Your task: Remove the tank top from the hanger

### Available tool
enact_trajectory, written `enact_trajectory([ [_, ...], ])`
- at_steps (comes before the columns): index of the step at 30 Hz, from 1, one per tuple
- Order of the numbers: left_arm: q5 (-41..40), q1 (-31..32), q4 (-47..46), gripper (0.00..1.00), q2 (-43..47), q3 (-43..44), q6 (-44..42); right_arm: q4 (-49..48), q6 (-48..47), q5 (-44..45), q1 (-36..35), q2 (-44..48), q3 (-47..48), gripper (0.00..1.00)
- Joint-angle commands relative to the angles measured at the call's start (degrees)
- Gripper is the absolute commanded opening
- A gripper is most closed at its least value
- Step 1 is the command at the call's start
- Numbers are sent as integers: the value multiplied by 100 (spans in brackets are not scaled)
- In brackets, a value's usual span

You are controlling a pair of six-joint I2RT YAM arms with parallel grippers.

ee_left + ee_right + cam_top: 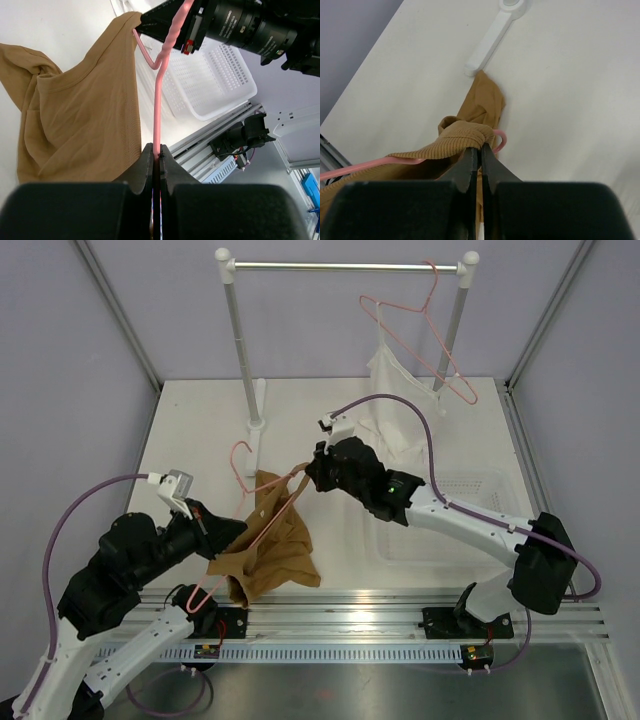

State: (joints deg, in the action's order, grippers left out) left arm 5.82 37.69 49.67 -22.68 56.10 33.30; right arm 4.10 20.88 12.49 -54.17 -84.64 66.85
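Note:
The tan tank top (272,545) hangs between my two grippers, still threaded on the pink wire hanger (205,588), whose hook points toward the rack pole. My left gripper (232,528) is shut on the hanger's wire; in the left wrist view the wire (159,100) runs straight into its closed jaws (159,151), with the top (75,110) to the left. My right gripper (313,473) is shut on a ribbed strap of the tank top (455,137) at the hanger's end (500,140), held well above the table (480,146).
A clothes rack stands at the back on a white pole (240,350) with a foot (492,35). A white garment (400,405) hangs from it on another pink hanger (420,330). A white perforated basket (455,525) sits at the right, under my right arm.

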Motion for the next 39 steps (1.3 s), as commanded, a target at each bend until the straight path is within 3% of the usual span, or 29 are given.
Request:
enact_trajectory([
  [1, 340, 19, -247, 0, -202, 121, -156, -217, -23, 288, 248, 352, 21, 0],
  [6, 551, 19, -247, 0, -246, 138, -218, 390, -137, 763, 767, 220, 214, 0],
  [13, 1192, 19, -607, 0, -220, 121, -228, 451, -392, 158, 1233, 105, 153, 0],
  [18, 816, 19, -897, 0, -132, 95, -157, 346, -199, -483, 1313, 711, -356, 0],
  [21, 806, 19, -1896, 0, 96, -230, 88, -31, 160, -967, 1321, 1370, -927, 0],
  [25, 842, 19, -4317, 0, 255, -915, 563, -708, 627, -2448, 1304, 2152, -1367, 0],
  [31, 385, 19, -7176, 0, -482, -1417, 81, -464, 812, -3340, 1278, 2619, -1263, 0],
  [33, 358, 19, -7541, 0, -1033, -1121, -182, 62, 637, -2939, 1033, 2602, -982, 0],
  [37, -220, 28, -7482, 0, -1694, -286, -578, 1293, -84, -991, 101, 2540, -507, 0],
  [39, -800, 28, -7445, 0, -1801, -82, -902, 1400, -172, -854, -101, 2558, -384, 0],
])
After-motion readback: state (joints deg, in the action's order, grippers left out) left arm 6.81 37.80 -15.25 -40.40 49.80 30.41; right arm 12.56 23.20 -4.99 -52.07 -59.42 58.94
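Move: My left hand is gripping the hanger's arm near its neck. The tank top, still on the hanger, has its middle about 8 cm ahead, 7 cm to the right and 15 cm below. From my right hand, pinching its ribbed edge, that middle is roughly 8 cm back, 8 cm left and 9 cm down. The hanger's right end is right at those fingers; the basket sits some 30 cm to their right, 1 cm farther out and 14 cm lower. Keeping my pinch on the tank top's edge, I pull my right hand outward, about 5 cm forward and 7 cm right, past the hanger's end, then draw it back and up. My left hand keeps its grip, dips slightly while easing right, then swings the hanger up some 15 cm, forward and right, fingers tipping upward about 35 degrees, away from the cloth. ##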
